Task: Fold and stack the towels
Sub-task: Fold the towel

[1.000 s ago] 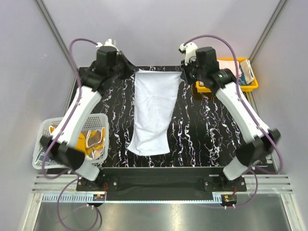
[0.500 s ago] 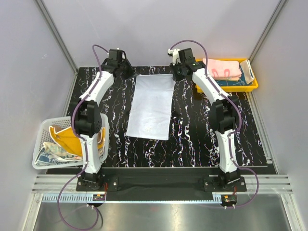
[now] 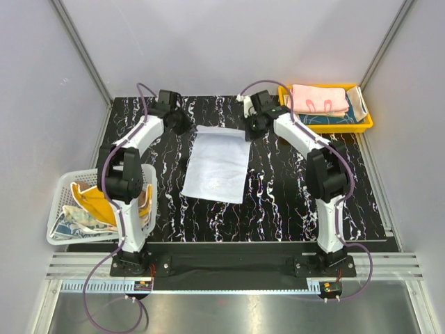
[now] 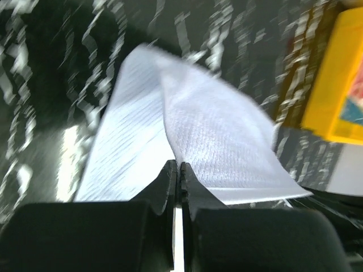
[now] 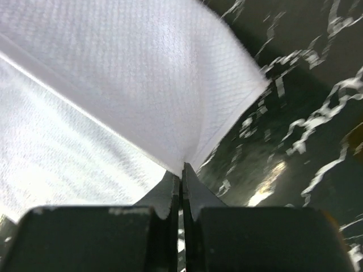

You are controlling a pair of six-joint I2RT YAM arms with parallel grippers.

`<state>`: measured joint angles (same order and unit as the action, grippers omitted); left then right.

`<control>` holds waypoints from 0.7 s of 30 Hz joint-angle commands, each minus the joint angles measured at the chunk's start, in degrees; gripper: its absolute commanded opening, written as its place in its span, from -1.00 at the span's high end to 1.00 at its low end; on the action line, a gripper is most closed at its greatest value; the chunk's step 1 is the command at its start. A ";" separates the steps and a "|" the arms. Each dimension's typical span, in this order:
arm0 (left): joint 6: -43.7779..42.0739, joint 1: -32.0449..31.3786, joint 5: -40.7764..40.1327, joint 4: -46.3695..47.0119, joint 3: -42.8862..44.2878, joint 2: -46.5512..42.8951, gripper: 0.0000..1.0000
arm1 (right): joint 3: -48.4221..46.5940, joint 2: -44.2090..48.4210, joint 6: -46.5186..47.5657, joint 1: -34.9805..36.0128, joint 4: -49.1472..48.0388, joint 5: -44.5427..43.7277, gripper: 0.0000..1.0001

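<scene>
A plain white towel (image 3: 219,165) lies spread on the black marbled table (image 3: 278,202), its far edge lifted and drawn toward the near side. My left gripper (image 3: 185,129) is shut on the towel's far left corner (image 4: 170,130). My right gripper (image 3: 249,133) is shut on the far right corner (image 5: 187,153). In both wrist views the cloth runs straight into the closed fingertips. A folded pink towel (image 3: 318,98) rests in the yellow tray (image 3: 327,127) on top of a teal one. More towels, orange-yellow (image 3: 104,202) among them, fill the white mesh basket (image 3: 59,236).
The yellow tray stands at the table's far right corner, close to my right arm's elbow. The mesh basket sits on the table's near left corner beside the left arm. Grey walls enclose the table on three sides.
Both grippers have come nearer along the table with the towel's far corners, from the far edge inward. The towel's far edge now lies closer, and the cloth looks shorter.
</scene>
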<state>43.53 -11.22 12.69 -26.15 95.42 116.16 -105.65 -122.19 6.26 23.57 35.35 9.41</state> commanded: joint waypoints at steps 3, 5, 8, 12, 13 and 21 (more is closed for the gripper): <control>-2.13 2.35 -9.34 -1.01 -8.92 -9.45 1.00 | 7.20 8.10 -2.92 3.32 2.08 -6.86 0.99; -1.87 2.00 -9.96 -1.44 -11.47 -11.74 1.00 | 9.56 8.99 -3.36 4.81 2.44 -8.70 1.00; -1.78 1.38 -11.54 -2.06 -15.60 -14.72 1.00 | 12.82 11.18 -4.41 7.01 2.70 -10.90 1.00; -1.78 0.85 -12.33 -3.46 -19.47 -18.42 1.00 | 17.31 14.87 -5.56 9.29 2.44 -12.75 1.00; -1.78 0.68 -12.51 -3.73 -21.05 -19.29 1.00 | 18.19 16.36 -5.91 9.99 2.53 -12.92 0.99; -1.16 -2.31 -14.44 -4.87 -28.96 -25.97 1.00 | 25.57 21.11 -9.51 13.25 2.61 -13.89 0.99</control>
<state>43.44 -13.96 5.58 -30.35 68.45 93.47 -82.08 -104.29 -0.95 36.64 34.63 1.15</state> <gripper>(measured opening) 0.027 0.018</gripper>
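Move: The white towel's near hem is where the held far edge is being taken. Its left corner lies about 24 cm back and 4 cm left of the left hand; its right corner is roughly 24 cm back and 2 cm left of the right hand, both some 8 cm lower. The laundry basket sits 28 cm back and 29 cm left of the left hand; the yellow bin, 13 cm ahead and 27 cm right of the right hand. The white towel's far edge, still pinched at its two corners by shut fingers, is drawn back over the part already lying on the table, towards the near hem. Both hands travel back together some 13 cm, quickly at first, drifting about 3 cm left; the left hand also sinks a little early on. Each wrist tips only slightly. ##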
